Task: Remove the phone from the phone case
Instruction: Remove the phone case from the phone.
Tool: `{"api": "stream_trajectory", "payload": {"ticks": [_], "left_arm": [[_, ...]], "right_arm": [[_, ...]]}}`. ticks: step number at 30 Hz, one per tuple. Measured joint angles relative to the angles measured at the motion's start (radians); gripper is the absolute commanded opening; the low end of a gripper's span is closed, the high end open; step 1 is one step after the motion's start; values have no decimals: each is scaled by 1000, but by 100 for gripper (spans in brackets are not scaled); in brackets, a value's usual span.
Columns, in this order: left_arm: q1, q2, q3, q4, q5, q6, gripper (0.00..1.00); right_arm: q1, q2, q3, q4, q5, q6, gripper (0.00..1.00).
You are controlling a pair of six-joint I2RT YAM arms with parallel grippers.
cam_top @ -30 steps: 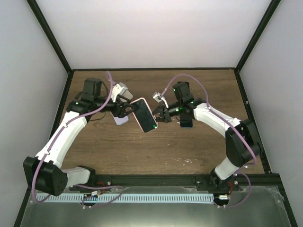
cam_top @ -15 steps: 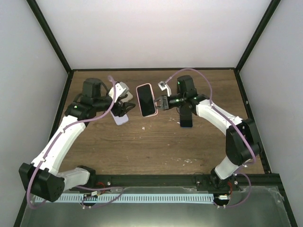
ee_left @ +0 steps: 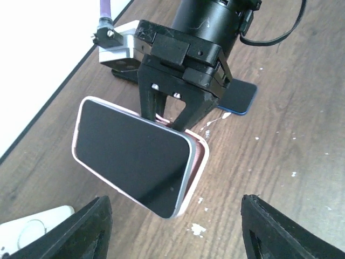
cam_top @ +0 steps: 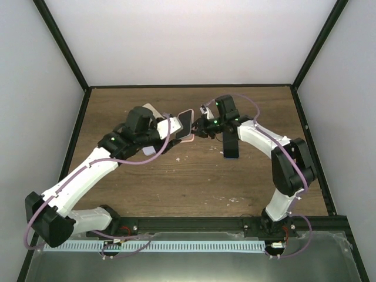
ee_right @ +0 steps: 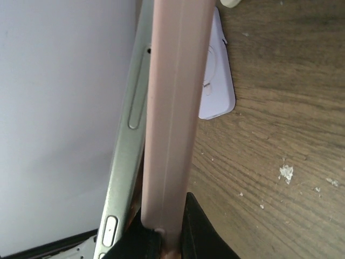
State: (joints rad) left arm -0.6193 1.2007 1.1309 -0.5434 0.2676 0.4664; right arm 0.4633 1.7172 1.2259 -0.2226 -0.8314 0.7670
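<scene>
My right gripper (ee_right: 164, 237) is shut on one edge of the pink phone case (ee_right: 172, 108) and holds it above the table. The phone (ee_left: 129, 156) has a dark screen and a silver rim. One short end of it stands lifted out of the case (ee_left: 200, 162), with a gap showing. My left gripper (ee_left: 175, 209) is open just short of the phone's free corner, touching nothing. In the top view the phone (cam_top: 184, 121) hangs between both grippers at the table's middle back.
A dark phone (cam_top: 231, 145) lies flat on the wood below the right arm. A white case (ee_right: 218, 81) lies on the table below the held one, also seen near the left arm (cam_top: 150, 150). Black frame posts border the table.
My left arm has swung right, up to the phone. The right gripper has shifted slightly and turned the case, so the phone now tilts toward the left gripper.
</scene>
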Motion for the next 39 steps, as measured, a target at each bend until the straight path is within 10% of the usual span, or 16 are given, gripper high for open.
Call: {"api": "stream_trajectory", "payload": {"ticks": [39], "left_arm": [[-192,252,-61,291,-526,185,38]], "right_arm": [[-3,10,-101,142,-89,326,1]]}}
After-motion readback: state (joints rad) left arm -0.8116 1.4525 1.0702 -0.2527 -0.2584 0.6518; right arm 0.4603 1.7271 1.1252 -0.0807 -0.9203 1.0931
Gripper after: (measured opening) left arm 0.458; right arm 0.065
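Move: The phone, in its pink case and already lifted out at the near end, lies about 8 cm ahead of the left hand, 6 cm to its right and 7 cm below it. The right hand already grips the case's long edge, with the phone's middle some 4 cm to its left, 2 cm ahead and 1 cm lower. On the table, roughly 25 cm below the left hand, the lavender phone lies 13 cm left and 3 cm ahead, the black phone 27 cm right and 1 cm ahead. Still clamping the edge of the pink case, the right hand offers the near end of the phone up, sinking and drawing back only a centimetre or so as it turns far end down by roughly 15 degrees. The left hand sinks about 7 cm, going forward some 5 cm and a little right, rolls its left side up and narrows its still-open fingers until they straddle the phone's raised end; no pinch shows. ##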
